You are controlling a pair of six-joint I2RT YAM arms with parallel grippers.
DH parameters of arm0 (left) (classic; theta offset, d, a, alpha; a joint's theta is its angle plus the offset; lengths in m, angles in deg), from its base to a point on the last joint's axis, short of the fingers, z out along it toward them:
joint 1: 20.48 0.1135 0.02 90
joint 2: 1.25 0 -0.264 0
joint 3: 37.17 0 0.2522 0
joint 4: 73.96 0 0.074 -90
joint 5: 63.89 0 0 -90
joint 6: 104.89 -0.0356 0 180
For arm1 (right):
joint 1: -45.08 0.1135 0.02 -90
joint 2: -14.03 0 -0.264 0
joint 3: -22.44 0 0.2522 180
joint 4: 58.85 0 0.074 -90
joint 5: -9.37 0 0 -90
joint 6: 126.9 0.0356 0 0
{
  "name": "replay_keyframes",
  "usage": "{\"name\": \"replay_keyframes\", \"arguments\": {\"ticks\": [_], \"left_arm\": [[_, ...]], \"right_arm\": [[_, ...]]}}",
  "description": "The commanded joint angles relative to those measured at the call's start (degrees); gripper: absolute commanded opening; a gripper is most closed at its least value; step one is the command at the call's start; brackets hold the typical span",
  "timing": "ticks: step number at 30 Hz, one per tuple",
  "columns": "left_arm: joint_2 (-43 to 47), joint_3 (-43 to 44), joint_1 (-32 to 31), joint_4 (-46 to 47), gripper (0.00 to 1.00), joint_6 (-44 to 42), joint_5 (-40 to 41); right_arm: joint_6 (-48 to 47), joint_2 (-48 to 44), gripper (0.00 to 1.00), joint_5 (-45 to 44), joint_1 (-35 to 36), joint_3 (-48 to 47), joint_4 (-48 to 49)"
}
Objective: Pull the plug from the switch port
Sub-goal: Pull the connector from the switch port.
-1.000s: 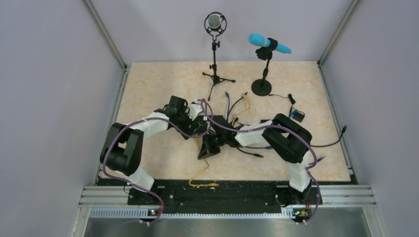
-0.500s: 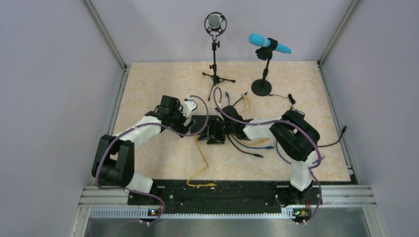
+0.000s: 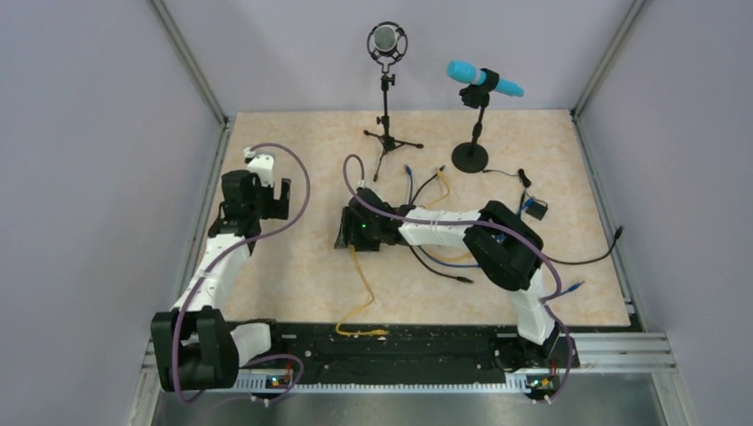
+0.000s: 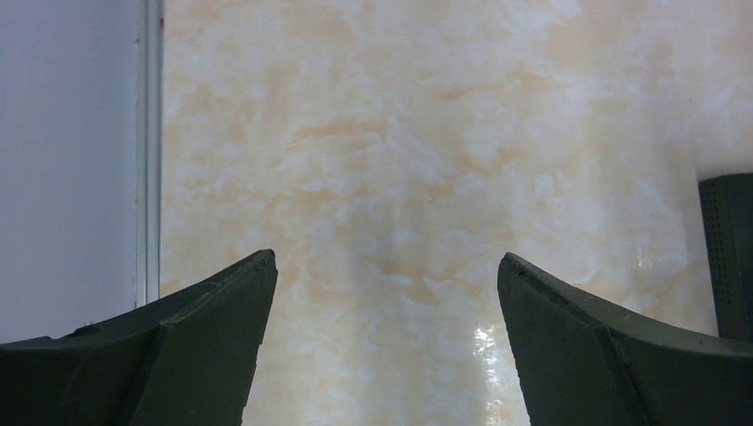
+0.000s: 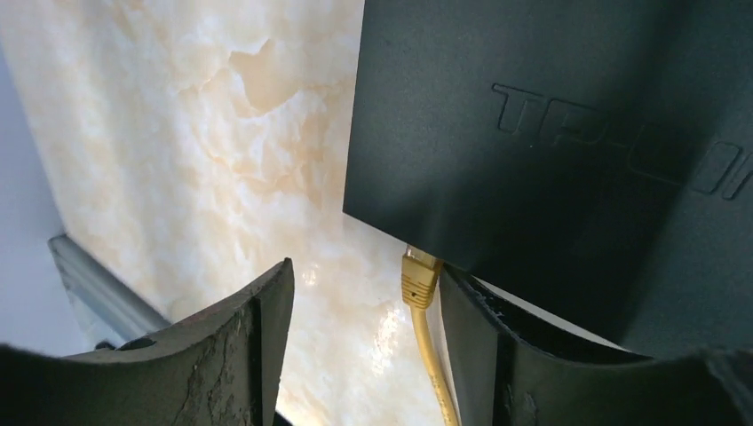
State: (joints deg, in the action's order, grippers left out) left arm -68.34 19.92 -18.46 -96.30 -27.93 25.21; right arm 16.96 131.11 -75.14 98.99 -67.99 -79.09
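Note:
The switch (image 5: pixel 550 133) is a flat black box lying mid-table, also seen as the switch (image 3: pixel 342 238) in the top view. A yellow plug (image 5: pixel 420 277) sits in the switch port on the box's near edge. Its yellow cable (image 3: pixel 362 293) runs toward the table's front. My right gripper (image 5: pixel 366 266) is open around the plug, which lies close beside the right finger (image 5: pixel 479 337). From above, the right gripper (image 3: pixel 353 229) hovers over the box's left end. My left gripper (image 3: pixel 282 197) is open and empty near the left wall, with bare table between the fingers (image 4: pixel 231 319).
A tripod microphone stand (image 3: pixel 387 133) and a blue microphone on a round black base (image 3: pixel 470 158) stand at the back. Loose blue, yellow and black cables (image 3: pixel 426 186) lie behind and right of the switch. A small black adapter (image 3: pixel 535 209) lies right. The wall rail (image 4: pixel 151 133) is close left.
My right gripper went from shut to open and moved toward the back of the table. The left arm swung away from the switch to the left wall, still open.

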Motion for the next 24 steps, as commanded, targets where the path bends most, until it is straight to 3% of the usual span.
{"name": "replay_keyframes", "arguments": {"ticks": [1, 7, 10, 17, 21, 24], "left_arm": [[2.38, -1.82, 2.33, 6.01, 0.99, 6.13, -0.83], [1.63, -1.22, 2.37, 5.33, 0.99, 6.11, -3.09], [0.65, -0.4, 2.37, 3.92, 0.99, 4.94, -8.03], [-2.24, 0.79, 0.33, 0.97, 0.99, -4.34, -31.53], [-4.63, 1.06, -6.32, -1.93, 0.99, -11.16, -33.98], [-6.57, 0.71, -12.23, -0.82, 0.99, -13.06, -33.08]], "right_arm": [[-1.94, 4.22, 0.59, -14.67, 2.47, -7.13, -13.79], [-3.29, 9.07, 0.33, -24.0, 2.97, -13.12, -22.84], [-6.73, 8.67, 0.02, -25.1, 2.94, -12.07, -22.53], [-26.09, -6.0, 0.0, -10.09, 2.96, 7.69, 1.0], [-33.95, -10.68, 0.0, -6.06, 2.44, 13.19, 4.47], [-34.37, -9.97, 0.0, 1.23, 0.54, 15.06, 7.95]]}}
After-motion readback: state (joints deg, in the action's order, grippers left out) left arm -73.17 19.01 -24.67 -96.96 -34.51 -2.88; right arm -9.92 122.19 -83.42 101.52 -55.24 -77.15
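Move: The yellow plug sits in the front port nearest the switch's left corner, about 3 cm ahead of the right hand, 1 cm to its right and 2 cm below. The switch's middle is 6 cm ahead of that plug and 4 cm to its right; the yellow cable's free end lies some 18 cm back and 8 cm right of the right hand. From the left hand, the switch is roughly 24 cm right, 3 cm back and 12 cm below, the plug 20 cm right and 9 cm back. The right hand eases about 2.5 cm forward and slightly down and right around the yellow plug, shuts its fingers to pinch it, then pulls back and to the right, some 4.5 cm each way at a steady height, swinging counter-clockwise as it goes. The left hand, after hovering with barely a centimetre of drift, sweeps about 12 cm right and a little down and back towards the switch's left side, turning some 30 degrees clockwise with its fingers kept wide open and not yet touching it. ##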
